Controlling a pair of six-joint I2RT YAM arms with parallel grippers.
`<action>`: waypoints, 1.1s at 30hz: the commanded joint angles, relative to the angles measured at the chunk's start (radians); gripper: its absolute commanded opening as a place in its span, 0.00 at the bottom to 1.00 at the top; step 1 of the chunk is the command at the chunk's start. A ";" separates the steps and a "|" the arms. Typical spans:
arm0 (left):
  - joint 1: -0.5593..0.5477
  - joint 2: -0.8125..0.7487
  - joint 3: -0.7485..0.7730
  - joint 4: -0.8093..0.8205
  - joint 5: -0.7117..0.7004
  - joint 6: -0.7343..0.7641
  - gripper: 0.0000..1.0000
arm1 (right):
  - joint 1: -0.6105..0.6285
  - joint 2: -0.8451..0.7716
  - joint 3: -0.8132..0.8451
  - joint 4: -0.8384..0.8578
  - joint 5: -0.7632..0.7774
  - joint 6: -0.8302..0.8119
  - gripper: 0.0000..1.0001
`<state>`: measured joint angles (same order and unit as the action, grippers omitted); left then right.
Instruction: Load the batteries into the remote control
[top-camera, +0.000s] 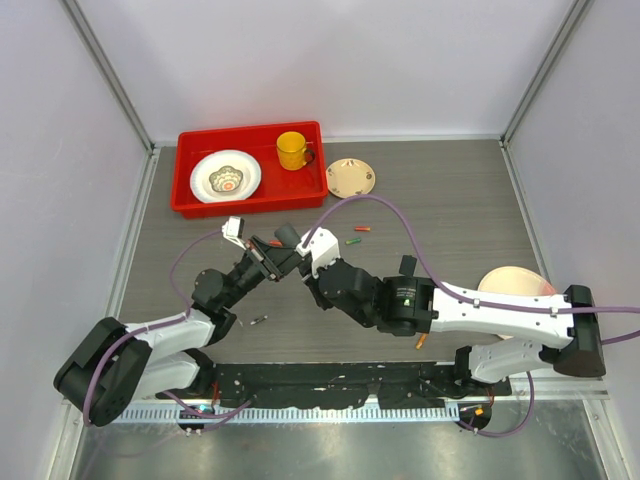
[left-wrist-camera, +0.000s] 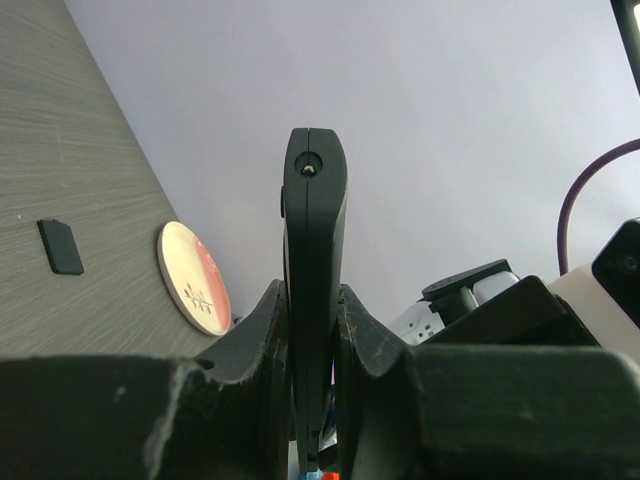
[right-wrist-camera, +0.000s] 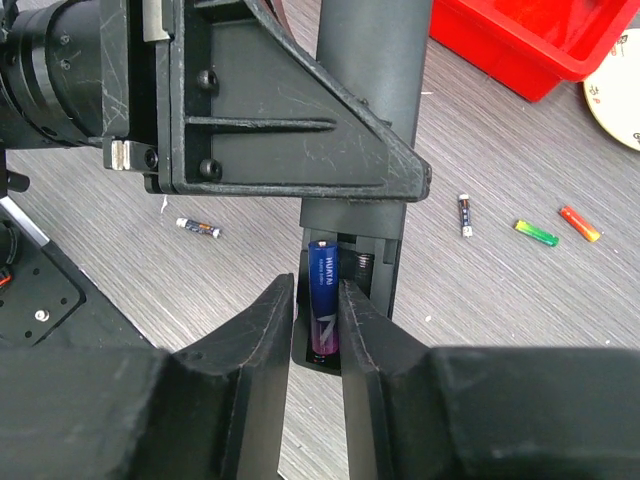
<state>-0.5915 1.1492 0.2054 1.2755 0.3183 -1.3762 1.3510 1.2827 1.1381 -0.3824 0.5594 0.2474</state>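
The remote control (left-wrist-camera: 313, 230) is a slim black bar held off the table, and my left gripper (left-wrist-camera: 312, 300) is shut on its edges. Its open battery bay (right-wrist-camera: 372, 262) faces the right wrist camera. A blue and purple battery (right-wrist-camera: 323, 270) lies in the bay's left slot; the slot beside it shows only a spring. My right gripper (right-wrist-camera: 316, 290) straddles that battery with its jaws a little apart, and a slim gap shows at the left finger. In the top view both grippers (top-camera: 268, 255) (top-camera: 308, 262) meet mid-table. The small black back cover (left-wrist-camera: 61, 246) lies flat on the table.
Loose batteries lie on the table (right-wrist-camera: 197, 228) (right-wrist-camera: 465, 214) (right-wrist-camera: 536, 233) (right-wrist-camera: 580, 224). A red tray (top-camera: 190, 200) at the back holds a white plate (top-camera: 225, 176) and a yellow mug (top-camera: 293, 150). A small plate (top-camera: 351, 177) and a pink plate (top-camera: 515, 282) sit nearby.
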 joint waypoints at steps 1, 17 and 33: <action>-0.004 -0.019 0.006 0.254 -0.019 0.009 0.00 | 0.008 -0.048 0.005 0.036 0.042 0.032 0.31; -0.004 -0.013 -0.001 0.254 -0.018 0.012 0.00 | 0.007 -0.083 0.008 0.051 0.054 0.039 0.37; -0.002 -0.016 0.008 0.255 -0.010 0.016 0.00 | -0.082 -0.238 -0.125 0.166 -0.017 0.183 0.83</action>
<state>-0.5915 1.1492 0.2054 1.2831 0.3065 -1.3758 1.3369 1.1370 1.0920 -0.3271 0.5655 0.3168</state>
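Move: The purple-blue battery already lies in the remote that the left hand holds. It is about 1 cm ahead, 1 cm left and 1 cm below the right fingertips, and some 4 cm back, 3 cm right and 1 cm below the left hand. On the table, roughly 23 cm below the right hand, a dark battery is about 13 cm ahead and 3 cm right, and a green one some 16 cm ahead and 8 cm right. The right hand rises some 4 cm away from the battery, easing 2 cm right as its fingers open wide. ##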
